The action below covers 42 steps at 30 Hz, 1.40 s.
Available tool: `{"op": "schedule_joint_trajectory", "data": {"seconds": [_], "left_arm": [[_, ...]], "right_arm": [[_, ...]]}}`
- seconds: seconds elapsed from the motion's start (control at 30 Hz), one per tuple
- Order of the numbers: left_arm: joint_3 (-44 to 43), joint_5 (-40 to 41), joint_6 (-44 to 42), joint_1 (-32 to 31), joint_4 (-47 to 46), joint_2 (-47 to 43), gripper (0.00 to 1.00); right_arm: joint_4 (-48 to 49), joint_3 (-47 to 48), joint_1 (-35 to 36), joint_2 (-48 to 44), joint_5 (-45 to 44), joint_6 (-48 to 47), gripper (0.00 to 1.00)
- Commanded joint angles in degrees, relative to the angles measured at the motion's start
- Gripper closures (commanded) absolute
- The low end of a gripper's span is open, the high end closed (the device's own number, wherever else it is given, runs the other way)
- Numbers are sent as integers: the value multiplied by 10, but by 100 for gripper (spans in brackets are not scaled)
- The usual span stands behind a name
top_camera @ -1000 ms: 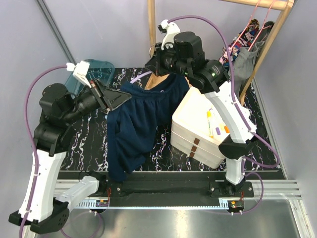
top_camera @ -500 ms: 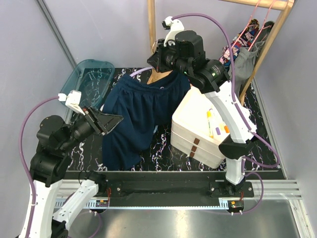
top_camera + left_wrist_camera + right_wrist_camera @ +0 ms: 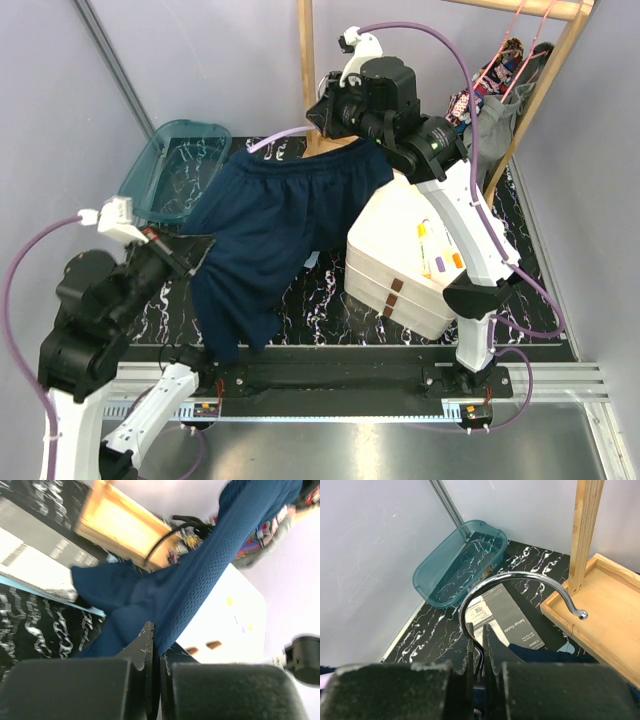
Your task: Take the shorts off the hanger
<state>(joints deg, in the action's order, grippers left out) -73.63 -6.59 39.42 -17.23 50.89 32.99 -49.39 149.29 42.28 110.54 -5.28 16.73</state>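
Observation:
The dark navy shorts (image 3: 280, 225) hang stretched between my two grippers above the table. My left gripper (image 3: 200, 247) is shut on their left edge; in the left wrist view the navy mesh cloth (image 3: 200, 575) runs up from between the fingertips (image 3: 145, 640). My right gripper (image 3: 322, 112) is shut on the hanger's chrome hook (image 3: 520, 580), held high by the wooden post. The graffiti-print shorts (image 3: 480, 85) and the grey shorts (image 3: 497, 125) hang on the rack at the back right.
A teal plastic bin (image 3: 178, 165) lies at the back left. A white lidded box (image 3: 405, 255) stands on the right of the black marble table (image 3: 170, 310). A wooden rack post (image 3: 306, 50) rises behind, with its wooden base (image 3: 600, 605) and a setup guide booklet (image 3: 510, 615) below.
My left gripper has pulled the navy shorts down and toward the near left. My right gripper has lifted the hanger hook slightly higher. The shorts are stretched wider.

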Motion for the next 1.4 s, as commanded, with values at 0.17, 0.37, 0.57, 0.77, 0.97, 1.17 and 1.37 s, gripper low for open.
{"op": "schedule_joint_trajectory", "data": {"seconds": [0.17, 0.37, 0.57, 0.77, 0.97, 1.17, 1.37], "left_arm": [[-45, 215, -1, -1, 67, -89, 100], [-33, 218, -8, -1, 69, -117, 100], [-26, 208, -14, 0, 76, -141, 100], [-42, 220, -42, -1, 103, -155, 100], [-42, 202, -59, 0, 91, -146, 100], [16, 85, -32, 0, -37, -96, 100], [10, -26, -5, 0, -140, -7, 100]], "right_arm": [[105, -15, -89, -23, -30, 51, 100], [128, -49, -116, -31, 11, 88, 100], [132, -50, -134, -22, 19, 107, 100], [141, -42, -146, -9, 28, 105, 100], [143, -5, -158, 16, 79, 134, 100], [229, -27, -138, 34, 241, 221, 100], [364, 48, -51, 88, 334, 325, 100]]}}
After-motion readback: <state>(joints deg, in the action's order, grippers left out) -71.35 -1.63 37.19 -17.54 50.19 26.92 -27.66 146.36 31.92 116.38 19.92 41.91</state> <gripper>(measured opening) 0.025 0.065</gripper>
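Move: The left hand pinches the shorts by their left edge; the hanger, threaded through the waistband, has its middle about 16 cm ahead and 17 cm right of that hand, roughly level. The right hand grips the hook; the waistband's middle lies some 8 cm back, 1 cm left and 10 cm below it. From the right hand, the white box stands about 20 cm back and 16 cm right, the blue basket 2 cm farther out and 30 cm left, both far below. Left tugs the pinched shorts about 9 cm back-left, then returns partway; right pulls the hook 7 cm forward, then left. ##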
